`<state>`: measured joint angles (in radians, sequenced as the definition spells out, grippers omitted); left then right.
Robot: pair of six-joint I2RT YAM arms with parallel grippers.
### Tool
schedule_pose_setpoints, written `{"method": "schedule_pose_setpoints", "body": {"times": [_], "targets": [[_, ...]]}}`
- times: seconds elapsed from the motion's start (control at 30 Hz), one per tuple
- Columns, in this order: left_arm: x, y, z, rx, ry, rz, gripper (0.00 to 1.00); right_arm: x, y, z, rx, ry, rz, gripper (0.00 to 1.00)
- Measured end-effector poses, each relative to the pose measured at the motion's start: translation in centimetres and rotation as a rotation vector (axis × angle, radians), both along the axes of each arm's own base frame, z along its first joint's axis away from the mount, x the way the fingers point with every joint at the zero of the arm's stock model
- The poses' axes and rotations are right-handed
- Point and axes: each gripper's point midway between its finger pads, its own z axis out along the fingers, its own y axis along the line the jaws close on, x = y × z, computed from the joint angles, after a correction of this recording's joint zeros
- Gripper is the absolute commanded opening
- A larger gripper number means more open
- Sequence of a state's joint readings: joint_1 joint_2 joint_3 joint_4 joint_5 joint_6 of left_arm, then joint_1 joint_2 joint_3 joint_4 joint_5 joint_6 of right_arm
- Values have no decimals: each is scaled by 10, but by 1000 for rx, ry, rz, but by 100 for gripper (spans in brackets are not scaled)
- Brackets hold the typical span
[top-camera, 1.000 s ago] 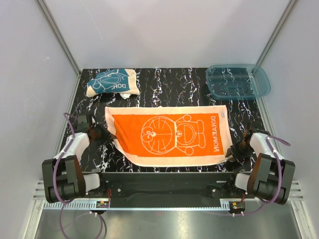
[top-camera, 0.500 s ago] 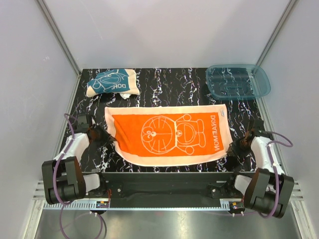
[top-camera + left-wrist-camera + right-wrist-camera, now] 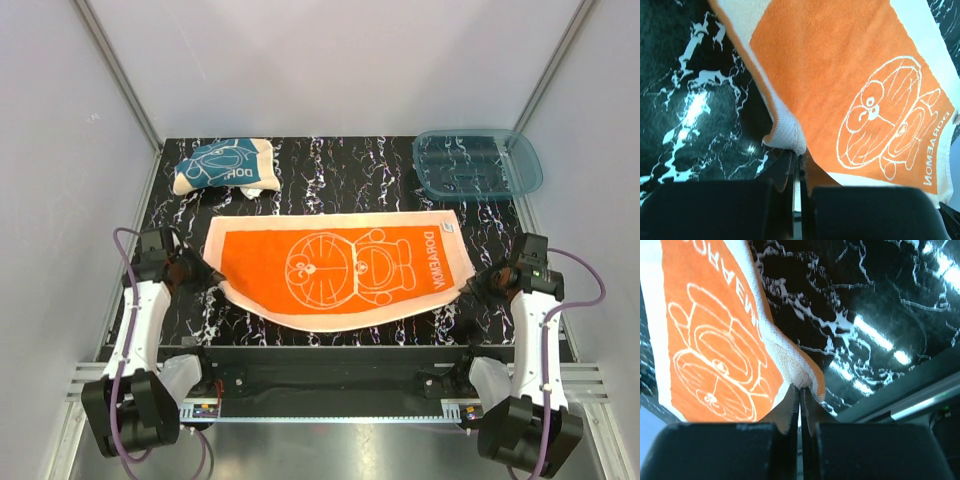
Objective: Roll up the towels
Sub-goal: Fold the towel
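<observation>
The orange towel lies spread across the black marbled table, its print facing up. My left gripper is shut on the towel's near left corner, which is lifted and pulled outward. My right gripper is shut on the near right corner, also raised off the table. The towel's near edge sags between the two grips. The dark teal towel sits crumpled at the back left, away from both grippers.
A translucent blue plastic tray stands at the back right corner. White walls with metal posts close in the table on three sides. The table's near edge and the black rail run just below the towel.
Both grippers closed on the orange towel's near corners and moved outward and up, stretching the towel wider. Both arms' elbows have drawn back towards the near side.
</observation>
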<state>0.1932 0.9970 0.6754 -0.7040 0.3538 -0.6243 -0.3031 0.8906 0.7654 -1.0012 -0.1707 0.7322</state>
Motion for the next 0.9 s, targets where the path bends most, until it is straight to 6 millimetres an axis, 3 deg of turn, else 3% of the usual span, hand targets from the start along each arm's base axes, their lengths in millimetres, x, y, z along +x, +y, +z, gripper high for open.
{"method": "schedule_pose_setpoints", "body": {"times": [0.2, 0.37, 0.5, 0.7, 0.9], "targets": [[-22, -3, 19, 9, -8, 3, 0, -14, 9, 22, 5, -51, 26, 0], [-33, 2, 35, 58, -47, 18, 0, -11, 8, 44, -17, -106, 38, 0], [-36, 5, 31, 74, -4, 15, 0, -2, 6, 40, -7, -82, 41, 0], [-14, 12, 25, 77, 67, -3, 0, 31, 0, 24, 39, -27, 48, 0], [29, 21, 23, 77, 77, -3, 0, 79, -10, 23, 56, -54, 55, 0]]}}
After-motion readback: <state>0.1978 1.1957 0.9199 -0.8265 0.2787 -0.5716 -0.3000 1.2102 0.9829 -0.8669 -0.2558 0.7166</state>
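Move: Straight ahead of the right hand, which already pinches the orange towel's near right corner, the far right corner lies about 21 cm out and 10 cm below; the blue bin is some 36 cm ahead, 8 cm to the right. The left hand already holds the near left corner; the far left corner is roughly 18 cm ahead, 4 cm to its left and 9 cm below, with the blue towel about 34 cm straight ahead of this hand. Lifting the pinched near corners first, both hands rise about 4 cm, the left also drawing back some 3.5 cm and the right only slightly. Then they dip a little and sweep forward towards the far edge, the right leading with about 9 cm, the left some 6 cm while edging left; both grips stay shut with hardly any wrist turn. ##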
